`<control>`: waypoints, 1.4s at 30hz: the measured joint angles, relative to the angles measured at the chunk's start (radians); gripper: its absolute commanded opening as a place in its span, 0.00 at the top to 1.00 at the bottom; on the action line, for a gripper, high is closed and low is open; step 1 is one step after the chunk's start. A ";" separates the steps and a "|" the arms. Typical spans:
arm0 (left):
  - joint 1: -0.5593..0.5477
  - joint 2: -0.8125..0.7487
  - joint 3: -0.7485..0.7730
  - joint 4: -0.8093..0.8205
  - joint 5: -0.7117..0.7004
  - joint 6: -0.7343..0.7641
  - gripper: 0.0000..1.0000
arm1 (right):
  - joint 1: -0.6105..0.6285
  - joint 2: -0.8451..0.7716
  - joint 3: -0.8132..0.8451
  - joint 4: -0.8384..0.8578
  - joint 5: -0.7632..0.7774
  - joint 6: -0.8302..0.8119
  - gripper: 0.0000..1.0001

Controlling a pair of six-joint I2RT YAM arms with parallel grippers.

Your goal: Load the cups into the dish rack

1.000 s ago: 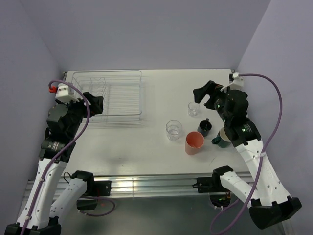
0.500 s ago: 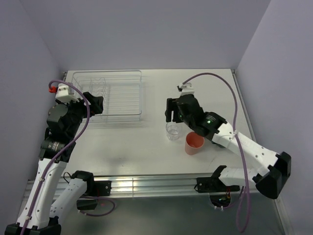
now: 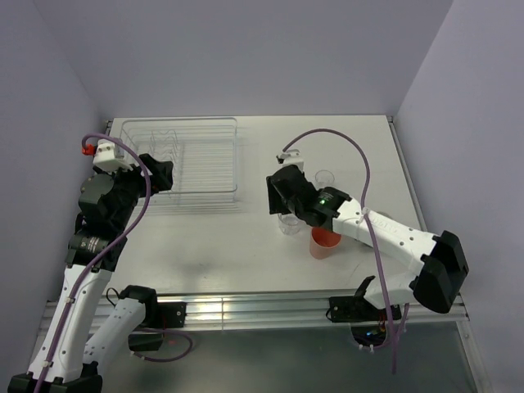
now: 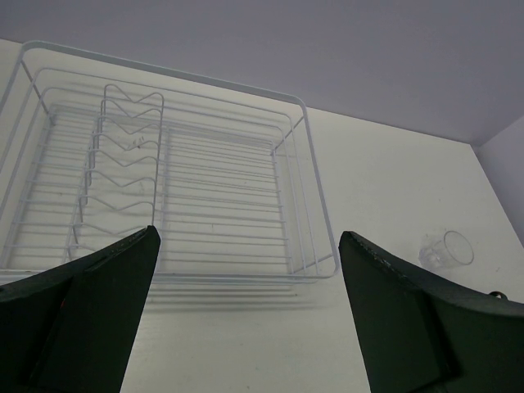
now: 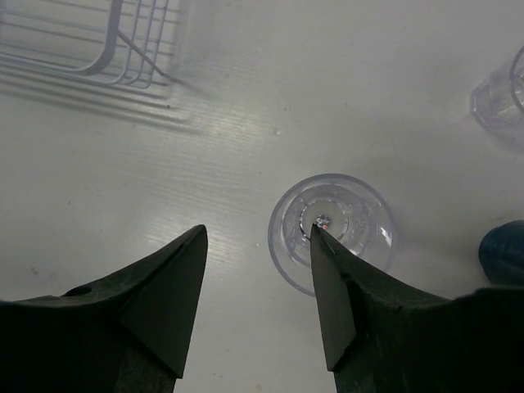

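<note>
The wire dish rack (image 3: 180,160) stands at the back left, empty; it also shows in the left wrist view (image 4: 164,180). My right gripper (image 3: 282,206) is open and hangs over a clear glass tumbler (image 3: 288,224). In the right wrist view the gripper (image 5: 258,231) has its right fingertip over the tumbler's (image 5: 332,221) mouth and its left finger outside it. A second clear tumbler (image 3: 325,178) stands behind. The pink tumbler (image 3: 324,242) is half hidden by the arm. A blue mug edge (image 5: 503,250) shows. The teal mug is hidden. My left gripper (image 3: 160,176) is open and empty.
The rack's near right corner (image 5: 82,41) lies to the upper left of my right gripper. The second tumbler shows at the upper right of the right wrist view (image 5: 499,102) and in the left wrist view (image 4: 446,248). The right arm's cable (image 3: 327,143) arcs over the table.
My right arm has swung left from the back right of the table to above the nearer clear tumbler, now covering the mugs. The left arm has not moved.
</note>
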 measured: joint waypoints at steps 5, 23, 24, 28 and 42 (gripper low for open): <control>0.000 0.000 0.000 0.000 -0.002 0.000 0.01 | 0.007 0.051 -0.018 0.000 -0.009 0.010 0.41; 0.000 0.002 0.000 0.000 -0.003 0.000 0.01 | 0.017 0.176 -0.047 -0.022 0.008 0.038 0.51; 0.000 0.003 0.000 0.000 -0.003 0.000 0.01 | 0.017 0.187 -0.047 -0.024 0.009 0.039 0.52; 0.000 0.008 0.000 -0.001 -0.003 0.000 0.01 | 0.017 0.231 -0.047 -0.027 0.014 0.038 0.55; 0.000 0.026 0.000 0.006 0.005 -0.015 0.01 | 0.017 0.267 0.013 -0.110 0.045 0.023 1.00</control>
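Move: The large clear glass stands about 5 cm to the right of the right hand, level with it fore and aft, its middle some 13 cm below. From the same hand, the small glass is about 10 cm ahead and 14 cm right, the dark mug about 1 cm ahead and 19 cm right, and the orange cup some 6 cm back and 15 cm right. From the left hand, the large glass lies roughly 31 cm right, 1 cm back and 28 cm down. The right hand sinks about 11 cm almost straight down onto the near-left part of the large clear glass, drifting only a little back and right, while the wrist tips farther down and rolls its left side lower, some 20 degrees in all. The part-open fingers narrow slowly on the way and then shut fast at the bottom, pinching the glass's left wall at the rim with one finger inside and one outside, before the hand starts up again by about 1 cm with the grip kept. ##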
